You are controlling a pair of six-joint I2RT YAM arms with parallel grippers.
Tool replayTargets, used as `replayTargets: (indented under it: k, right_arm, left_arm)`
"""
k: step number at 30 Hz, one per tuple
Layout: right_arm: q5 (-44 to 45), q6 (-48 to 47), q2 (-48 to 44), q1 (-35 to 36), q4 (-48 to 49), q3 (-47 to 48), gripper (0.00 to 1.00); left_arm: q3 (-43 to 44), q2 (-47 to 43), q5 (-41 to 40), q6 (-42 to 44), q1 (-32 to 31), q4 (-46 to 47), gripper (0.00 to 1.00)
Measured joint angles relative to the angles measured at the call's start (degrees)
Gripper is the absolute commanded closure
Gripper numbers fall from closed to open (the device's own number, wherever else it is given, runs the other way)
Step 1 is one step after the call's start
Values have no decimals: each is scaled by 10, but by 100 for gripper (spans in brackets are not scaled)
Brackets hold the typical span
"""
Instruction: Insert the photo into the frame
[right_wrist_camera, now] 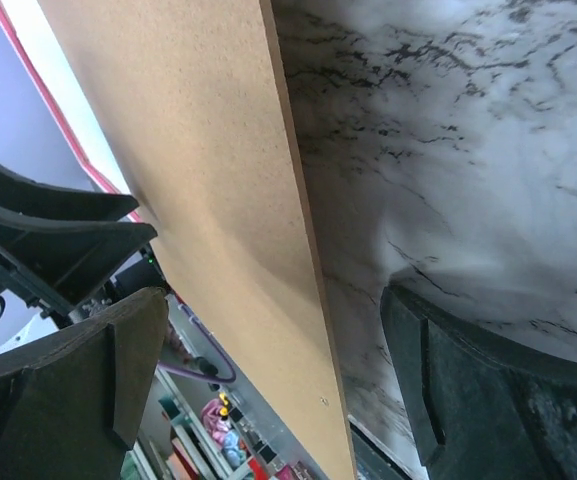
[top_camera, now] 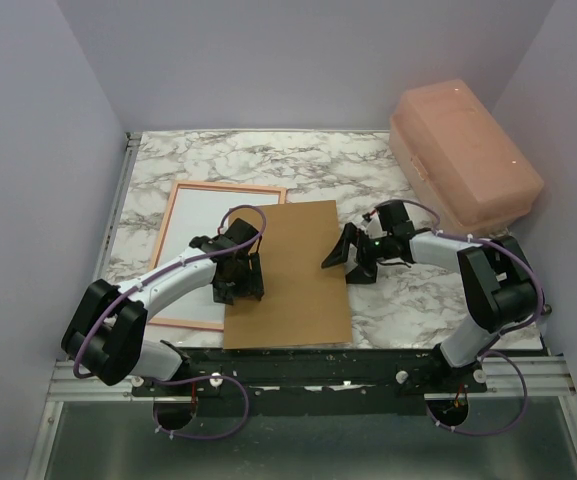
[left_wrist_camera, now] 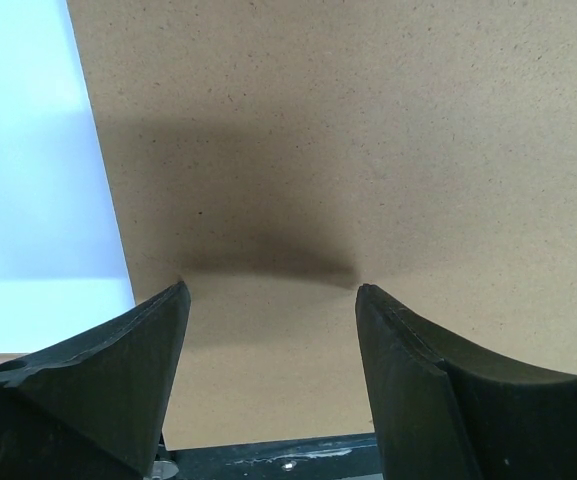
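Observation:
The frame lies orange-tan side up at the left of the table. Inside its border the photo shows only its plain white back. A brown backing board lies flat in the middle, its left edge overlapping the frame's right side. My left gripper hangs low over the board's left edge, jaws apart with nothing between them. My right gripper is open and straddles the board's right edge, one finger over the board and the other over the table.
A large pink plastic box stands at the back right corner. The marble tabletop is bounded by lilac walls at the left, back and right. A black rail runs along the near edge, just beyond the board's front end.

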Motion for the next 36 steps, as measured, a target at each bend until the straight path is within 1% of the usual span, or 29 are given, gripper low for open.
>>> replayTargets:
  k: [2, 3, 5, 7, 8, 11, 13, 14, 16, 18, 22, 27, 29, 33, 36]
  right_arm:
    - [-16, 1, 0, 0, 16, -10, 9]
    - [-23, 2, 0, 0, 24, -15, 15]
    - [-36, 6, -2, 0, 41, -28, 32]
    - [-47, 13, -3, 0, 54, -43, 55]
    - [-51, 17, -3, 0, 57, -49, 61]
    - [-64, 31, -4, 2, 72, -65, 85]
    - [-82, 38, -8, -2, 86, -69, 96]
    - [-94, 41, -12, -3, 96, -69, 100]
    - [-116, 46, -26, -4, 112, -67, 100]
    - [-128, 47, -40, -3, 116, -62, 100]
    - [-134, 40, -61, 0, 78, -24, 100]
    - [-94, 3, -104, 7, -47, 86, 100]
    - [-61, -12, -124, 7, -108, 137, 100]
    - [17, -37, -165, 6, -217, 230, 100]
    - [71, -50, -192, 5, -291, 295, 100]
  left_arm:
    - [-1, 0, 0, 0, 0, 2, 31]
    - [-1, 0, 0, 0, 0, 2, 31]
    - [-1, 0, 0, 0, 0, 2, 31]
    - [-1, 0, 0, 0, 0, 2, 31]
    - [-1, 0, 0, 1, 0, 2, 31]
    - [-2, 0, 2, 3, 0, 3, 30]
    - [-3, -2, 3, 7, 0, 3, 29]
    - [-5, -3, 2, 10, 1, 3, 29]
    - [-10, -15, 2, 14, 5, 3, 27]
    - [-14, -30, 3, 14, 6, 7, 24]
    - [-18, -84, 16, 18, 5, 11, 15]
    - [-12, -194, 32, 31, 5, 16, 9]
    - [1, -243, 41, 36, 5, 19, 7]
    - [26, -304, 55, 43, 5, 27, 2]
    - [37, -344, 64, 44, 5, 34, 1]
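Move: The brown backing board lies flat, overlapping the right side of the photo frame. Its right edge runs between the open right fingers; its middle is about 14 cm to the left and 2 cm back, 1 cm below. From that hand, the frame is centred some 30 cm left and 3 cm farther out; the pink box, 26 cm right and 22 cm ahead. From the left hand, the board's middle lies 11 cm right and 3 cm ahead, the frame's 5 cm left and 7 cm ahead. Keep the left fingers resting on the board's left part while you draw the right gripper back about 3 cm and shut it, pinching the right edge. Then raise the right gripper some 22 cm, easing forward as it climbs; lift the left gripper off, up about 18 cm, opening wider and swinging its fingers outward and to the right. ##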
